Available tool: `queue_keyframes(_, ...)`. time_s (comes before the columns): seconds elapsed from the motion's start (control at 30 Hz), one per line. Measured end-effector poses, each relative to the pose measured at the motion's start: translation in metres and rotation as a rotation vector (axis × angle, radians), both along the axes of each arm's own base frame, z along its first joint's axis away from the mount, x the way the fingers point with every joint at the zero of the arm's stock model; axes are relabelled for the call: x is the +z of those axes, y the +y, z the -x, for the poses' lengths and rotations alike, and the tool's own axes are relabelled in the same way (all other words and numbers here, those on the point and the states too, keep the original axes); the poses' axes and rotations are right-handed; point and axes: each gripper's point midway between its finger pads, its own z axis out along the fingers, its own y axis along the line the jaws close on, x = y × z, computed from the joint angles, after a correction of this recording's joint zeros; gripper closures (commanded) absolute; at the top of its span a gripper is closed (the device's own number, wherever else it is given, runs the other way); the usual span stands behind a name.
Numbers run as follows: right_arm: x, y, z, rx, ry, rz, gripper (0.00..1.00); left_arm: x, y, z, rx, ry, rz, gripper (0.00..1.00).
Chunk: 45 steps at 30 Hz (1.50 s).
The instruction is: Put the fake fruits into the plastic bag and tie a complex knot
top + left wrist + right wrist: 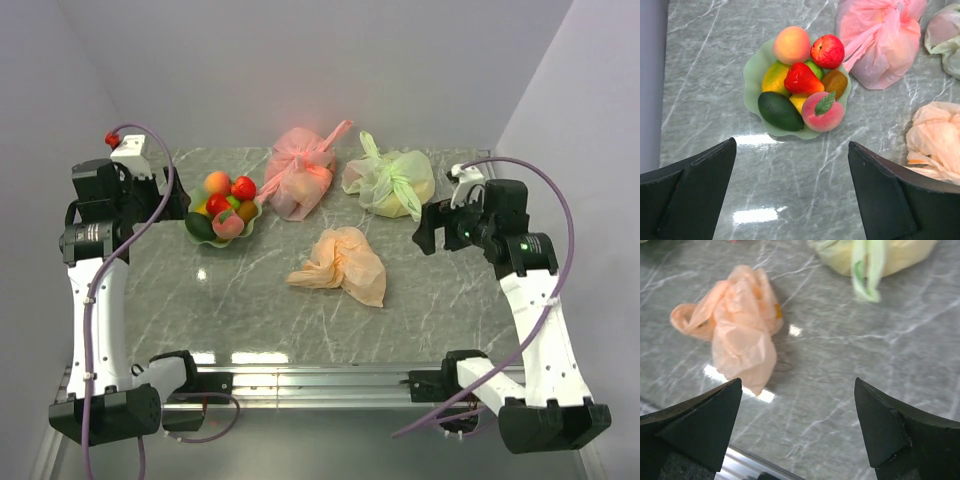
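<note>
The fake fruits (226, 205) lie heaped in a pale green scalloped dish (196, 228) at the table's back left; in the left wrist view the fruits (802, 82) are red, peach, yellow, brown and green. The pale orange plastic bag (345, 263) lies crumpled and empty in the middle; it also shows in the right wrist view (740, 325). No knot shows on it. My left gripper (178, 202) is open and empty, raised near the dish (751, 82). My right gripper (424, 230) is open and empty, raised to the right of the bag.
A pink-red tied bag (300, 172) and a light green tied bag (392, 182) sit at the back of the marble table. The table's metal front rail (320, 378) runs between the arm bases. Walls close in on both sides.
</note>
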Motion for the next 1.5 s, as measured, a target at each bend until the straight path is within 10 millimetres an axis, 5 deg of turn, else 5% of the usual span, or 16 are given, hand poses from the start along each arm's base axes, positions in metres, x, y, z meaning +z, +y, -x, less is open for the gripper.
queue_keyframes(0.2,-0.04,0.021,0.008,0.085,0.151,-0.074,0.0,-0.003,-0.007,0.003,-0.071,0.005,-0.04,0.01)
queue_keyframes(0.33,-0.061,0.039,0.02,0.157,0.238,-0.1,0.0,-0.015,-0.051,0.01,-0.29,0.005,-0.07,0.01)
queue_keyframes(0.6,-0.103,0.07,0.032,0.275,0.392,-0.08,0.0,-0.098,-0.177,0.06,-0.816,0.118,-0.118,0.01)
queue_keyframes(0.8,-0.13,0.081,0.032,0.308,0.482,-0.062,0.0,-0.172,-0.236,0.096,-1.047,0.215,-0.195,0.01)
queue_keyframes(1.0,-0.151,0.086,0.035,0.329,0.534,-0.055,0.01,-0.209,-0.255,0.079,-1.051,0.205,-0.248,0.03)
queue_keyframes(1.13,-0.169,0.09,0.035,0.343,0.587,-0.061,0.11,-0.223,-0.267,0.063,-1.055,0.162,-0.262,0.09)
queue_keyframes(1.23,-0.179,0.093,0.033,0.353,0.619,-0.071,0.29,-0.235,-0.272,0.056,-1.062,0.162,-0.278,0.19)
queue_keyframes(1.33,-0.186,0.094,0.032,0.36,0.641,-0.069,0.59,-0.256,-0.271,0.056,-1.072,0.209,-0.303,0.52)
queue_keyframes(1.4,-0.189,0.093,0.031,0.367,0.645,-0.064,0.98,-0.266,-0.266,0.06,-1.086,0.248,-0.323,0.75)
queue_keyframes(1.47,-0.19,0.092,0.03,0.361,0.644,-0.054,1.0,-0.268,-0.262,0.065,-1.095,0.273,-0.333,0.99)
queue_keyframes(1.5,-0.191,0.091,0.03,0.358,0.642,-0.047,1.0,-0.267,-0.258,0.066,-1.095,0.28,-0.337,1.0)
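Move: The orange plastic bag's left handle lies about 26 cm to the left gripper's right, 6 cm back and 27 cm below; the bag's middle is 39 cm right and 1 cm back. From that gripper, the fruit bowl is 14 cm ahead and 5 cm right, the pink bag 21 cm ahead and 27 cm right. From the right gripper, the orange bag's near right corner is about 10 cm left, 4 cm back and 21 cm below, the green bag 24 cm ahead and 3 cm left. Swing the open left gripper some 26 cm right and as far down onto the orange bag's left handle, drawing back on the way and turning about 60 degrees clockwise, then pinch the handle. Meanwhile sink the right gripper about 19 cm and carry it 9 cm left to the bag's near right corner, tipping the fingers steeply down, and shut them on its edge. ##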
